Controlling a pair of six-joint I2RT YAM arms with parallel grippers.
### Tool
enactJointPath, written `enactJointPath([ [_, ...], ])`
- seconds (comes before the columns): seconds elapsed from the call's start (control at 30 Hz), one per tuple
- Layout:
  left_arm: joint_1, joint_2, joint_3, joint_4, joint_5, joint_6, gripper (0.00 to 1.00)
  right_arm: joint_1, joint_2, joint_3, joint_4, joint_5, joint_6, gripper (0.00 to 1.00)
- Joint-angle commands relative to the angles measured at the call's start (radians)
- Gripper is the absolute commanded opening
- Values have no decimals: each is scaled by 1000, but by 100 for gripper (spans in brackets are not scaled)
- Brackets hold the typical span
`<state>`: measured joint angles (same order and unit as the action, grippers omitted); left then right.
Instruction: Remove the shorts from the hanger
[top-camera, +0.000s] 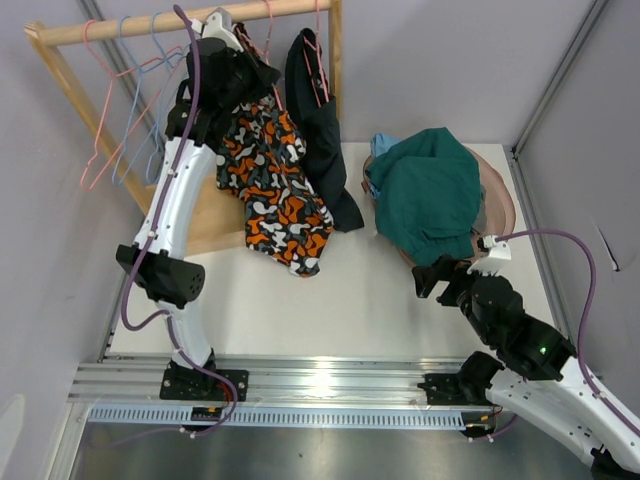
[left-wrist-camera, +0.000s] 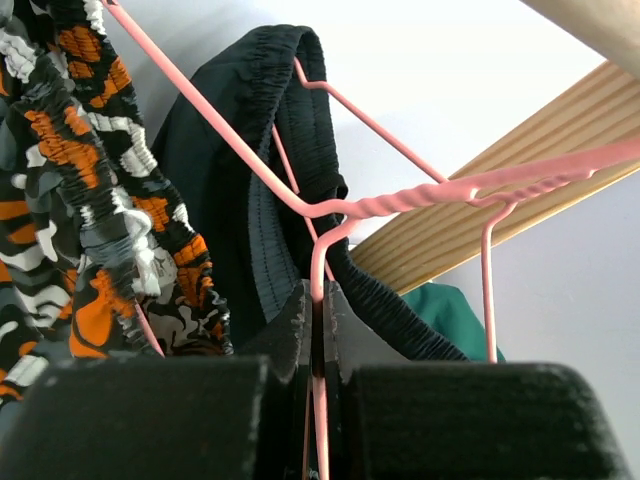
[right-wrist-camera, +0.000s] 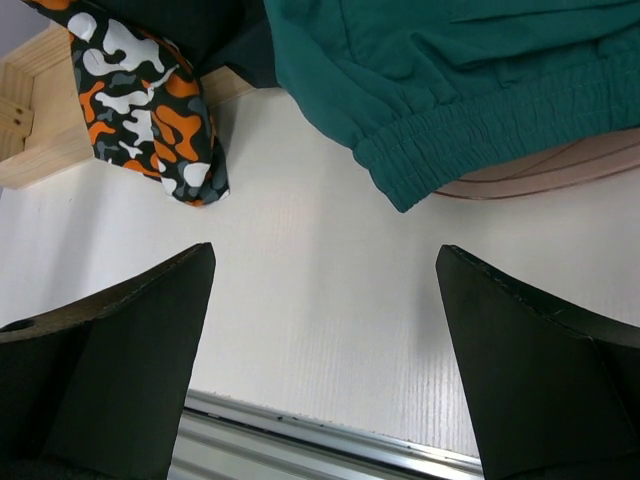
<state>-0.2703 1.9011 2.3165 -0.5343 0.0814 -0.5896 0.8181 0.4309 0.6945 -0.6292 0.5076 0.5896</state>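
Note:
The orange-black-white patterned shorts (top-camera: 270, 190) and the black shorts (top-camera: 320, 130) hang from pink hangers on the wooden rail (top-camera: 180, 22). My left gripper (top-camera: 245, 70) is up at the rail between them. In the left wrist view it (left-wrist-camera: 320, 300) is shut on a thin wire of a pink hanger (left-wrist-camera: 400, 200), with the patterned shorts (left-wrist-camera: 90, 200) to its left and the black shorts' waistband (left-wrist-camera: 220, 170) draped over the hanger behind it. Dark teal shorts (top-camera: 430, 190) lie heaped in the basket on the right. My right gripper (top-camera: 440, 275) hovers open over the table (right-wrist-camera: 322, 250), holding nothing.
Several empty pink and blue hangers (top-camera: 120, 130) hang at the rail's left end. The brown basket (top-camera: 500, 200) stands at the back right, with a bit of light blue cloth (top-camera: 380, 145) at its far edge. The rack's wooden base (right-wrist-camera: 40, 130) lies on the table.

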Motion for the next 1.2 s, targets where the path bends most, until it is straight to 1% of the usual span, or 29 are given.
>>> enactJointPath([
  [0.0, -24, -92, 46, -33, -41, 66, 0, 6, 28, 49, 86, -51, -62, 99],
  [0.07, -26, -149, 24, -53, -63, 79, 0, 6, 57, 77, 138, -136, -105, 99],
  [0.1, -27, -167, 24, -64, -69, 82, 0, 7, 109, 117, 196, -240, -141, 99],
  [0.13, -26, -186, 15, -82, -71, 86, 0, 10, 144, 143, 221, -288, -154, 99],
  [0.17, -27, -223, 5, -92, -74, 89, 0, 28, 182, 173, 238, -312, -162, 99],
  [0.2, -26, -241, 0, -99, -75, 93, 0, 50, 222, 244, 261, -328, -168, 99],
  [0.23, -26, -255, -3, -118, -77, 96, 0, 76, 302, 284, 270, -324, -195, 100],
  [0.27, -26, -284, -3, -127, -75, 102, 0, 155, 342, 325, 276, -305, -212, 99],
  [0.3, -27, -295, 7, -138, -77, 102, 0, 205, 382, 370, 286, -241, -233, 99],
  [0.33, -26, -306, 1, -148, -75, 103, 0, 254, 460, 463, 289, -198, -282, 99],
  [0.37, -27, -324, 3, -164, -75, 102, 0, 303, 498, 509, 293, -161, -306, 99],
  [0.4, -26, -332, 1, -173, -69, 99, 0, 388, 540, 555, 301, -97, -327, 99],
  [0.43, -26, -339, -2, -182, -71, 96, 0, 423, 616, 645, 304, -72, -359, 99],
  [0.5, -26, -371, -40, -179, -59, 82, 0, 487, 689, 721, 316, -41, -376, 100],
  [0.57, -27, -396, -77, -168, -51, 70, 0, 513, 777, 793, 341, -40, -399, 99],
  [0.7, -26, -450, -127, -159, -32, 59, 0, 535, 894, 850, 426, -38, -398, 99],
  [0.9, -27, -504, -189, -159, -26, 59, 0, 535, 1032, 901, 485, -27, -378, 99],
  [0.97, -26, -516, -187, -164, -20, 53, 0, 533, 1060, 899, 505, -17, -375, 99],
  [1.07, -24, -537, -190, -174, -8, 40, 0, 529, 1112, 872, 597, 18, -370, 99],
  [1.13, -24, -551, -190, -181, -2, 34, 0, 526, 1164, 867, 618, 45, -372, 100],
  [1.17, -24, -557, -196, -190, -2, 30, 0, 526, 1181, 867, 652, 60, -378, 94],
])
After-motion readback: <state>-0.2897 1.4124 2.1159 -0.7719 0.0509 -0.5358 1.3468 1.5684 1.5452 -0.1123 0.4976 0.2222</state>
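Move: The camouflage shorts hang below the left hand, which already pinches their pink hanger by the neck; their middle is roughly 22 cm below it and 8 cm back, neither left nor right. The black shorts hang some 10 cm to that hand's right, level fore and aft and 20 cm lower. From the right hand, the camouflage shorts are about 29 cm left and 22 cm ahead, at its height, with the basket pile around 18 cm ahead, 2 cm right and 15 cm lower. The camouflage shorts are carried on their hanger back towards the robot by the left hand, which keeps its shut grip on the neck: about 17 cm back, with a rise and some left. The open right hand swings some 35 cm left to them, arching up before sinking part way, turning about 35 degrees counter-clockwise and tipping up, until its fingers straddle the cloth, not yet closed. ##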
